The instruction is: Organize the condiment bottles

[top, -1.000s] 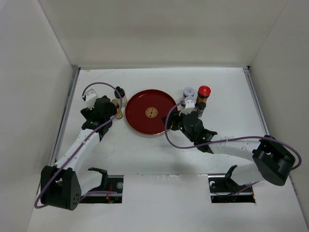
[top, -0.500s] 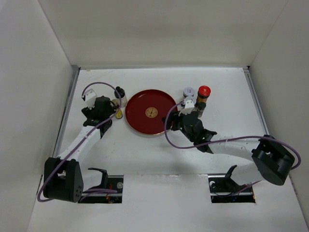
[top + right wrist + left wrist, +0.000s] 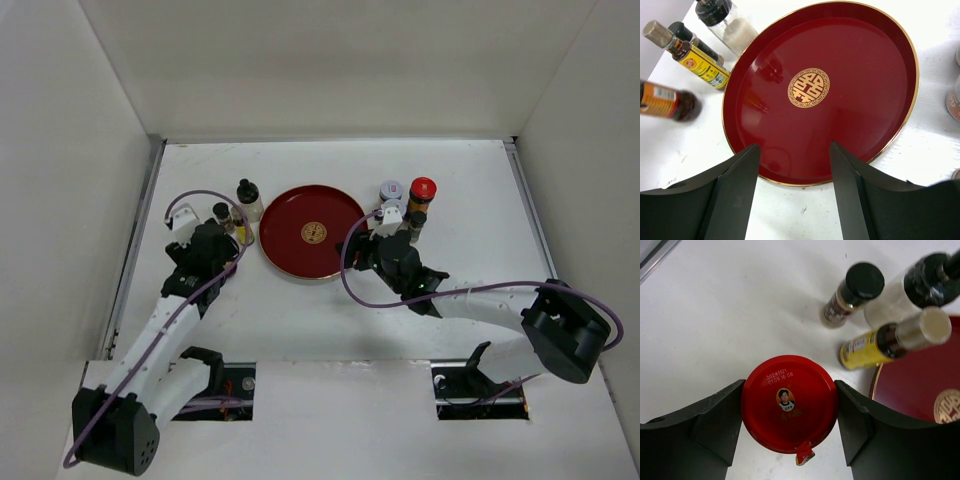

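Observation:
My left gripper (image 3: 790, 390) is shut on the red cap of an amber jar (image 3: 788, 402), left of the tray; that jar shows blurred in the right wrist view (image 3: 667, 102). In the top view the left gripper (image 3: 207, 250) hides the jar. Beyond it stand a small dark black-capped bottle (image 3: 854, 290), a clear black-capped bottle (image 3: 917, 290) and a slim yellowish bottle (image 3: 875, 345). Right of the tray stand two white-lidded jars (image 3: 391, 189), a red-capped jar (image 3: 422, 190) and a dark bottle (image 3: 416, 222). My right gripper (image 3: 795, 145) is open and empty over the tray's near edge.
The round red lacquer tray (image 3: 290, 235) with a gold centre lies mid-table, with nothing on it. White walls enclose the table on the left, back and right. The right arm's purple cable (image 3: 450, 292) loops over the table in front of the tray.
My left gripper has drawn back toward the near left with the red-capped jar, uncovering the small dark bottle and the yellowish bottle. The right arm has not moved.

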Robot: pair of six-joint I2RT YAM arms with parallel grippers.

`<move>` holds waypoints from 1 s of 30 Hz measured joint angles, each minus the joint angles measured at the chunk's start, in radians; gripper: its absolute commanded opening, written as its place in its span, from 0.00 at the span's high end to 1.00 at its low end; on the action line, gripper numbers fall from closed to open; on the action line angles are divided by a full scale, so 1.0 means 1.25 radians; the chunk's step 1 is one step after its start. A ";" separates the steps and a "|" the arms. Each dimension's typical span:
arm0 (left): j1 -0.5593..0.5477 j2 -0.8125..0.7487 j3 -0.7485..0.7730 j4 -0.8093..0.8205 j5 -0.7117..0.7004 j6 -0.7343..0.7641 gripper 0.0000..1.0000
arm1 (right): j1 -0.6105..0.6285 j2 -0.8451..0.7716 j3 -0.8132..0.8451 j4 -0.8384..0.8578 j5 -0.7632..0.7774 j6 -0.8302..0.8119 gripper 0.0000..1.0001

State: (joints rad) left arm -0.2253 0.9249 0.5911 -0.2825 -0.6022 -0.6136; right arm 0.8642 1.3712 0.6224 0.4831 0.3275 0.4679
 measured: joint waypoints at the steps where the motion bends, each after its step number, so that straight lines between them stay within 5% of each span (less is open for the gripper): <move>1: -0.013 -0.022 0.000 -0.028 0.000 0.000 0.73 | 0.000 0.000 0.000 0.000 0.000 0.000 0.36; 16: -0.275 -0.080 0.069 -0.253 -0.031 -0.045 0.79 | 0.000 0.000 0.000 0.000 0.000 0.000 0.36; 24: -0.396 0.002 0.227 -0.219 -0.064 -0.027 0.79 | -0.005 -0.003 0.000 -0.003 0.010 0.002 0.37; 30: -0.361 0.151 0.275 -0.055 -0.047 0.034 0.79 | -0.019 -0.021 -0.001 -0.010 0.045 0.013 0.37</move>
State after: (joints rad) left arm -0.6762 1.1137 0.9348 -0.3508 -0.6609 -0.5705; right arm 0.8406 1.3449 0.6216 0.4709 0.3832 0.4835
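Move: Held in the left hand is the red-lidded jar, already off its spot. The red tray it is bound for has its middle about 24 cm to the right, 9 cm ahead and 9 cm below. Between them stand the yellow-label bottle, some 6 cm ahead and 9 cm right, and the black-capped shaker, 9 cm ahead and 5 cm right; the tall black-topped bottle is 12 cm ahead and 12 cm right. From the right hand, the tray's middle is roughly 9 cm ahead, 7 cm left. Carrying the jar in an unchanged grip, the left hand first draws back about 5 cm while swinging right, passing on the near side of the yellow-label bottle. It goes on right, some 15 cm in all, climbs about 9 cm, then curves forward towards the tray, turning about 25 degrees clockwise. Late on, the empty right hand eases about 2 cm right and forward. ##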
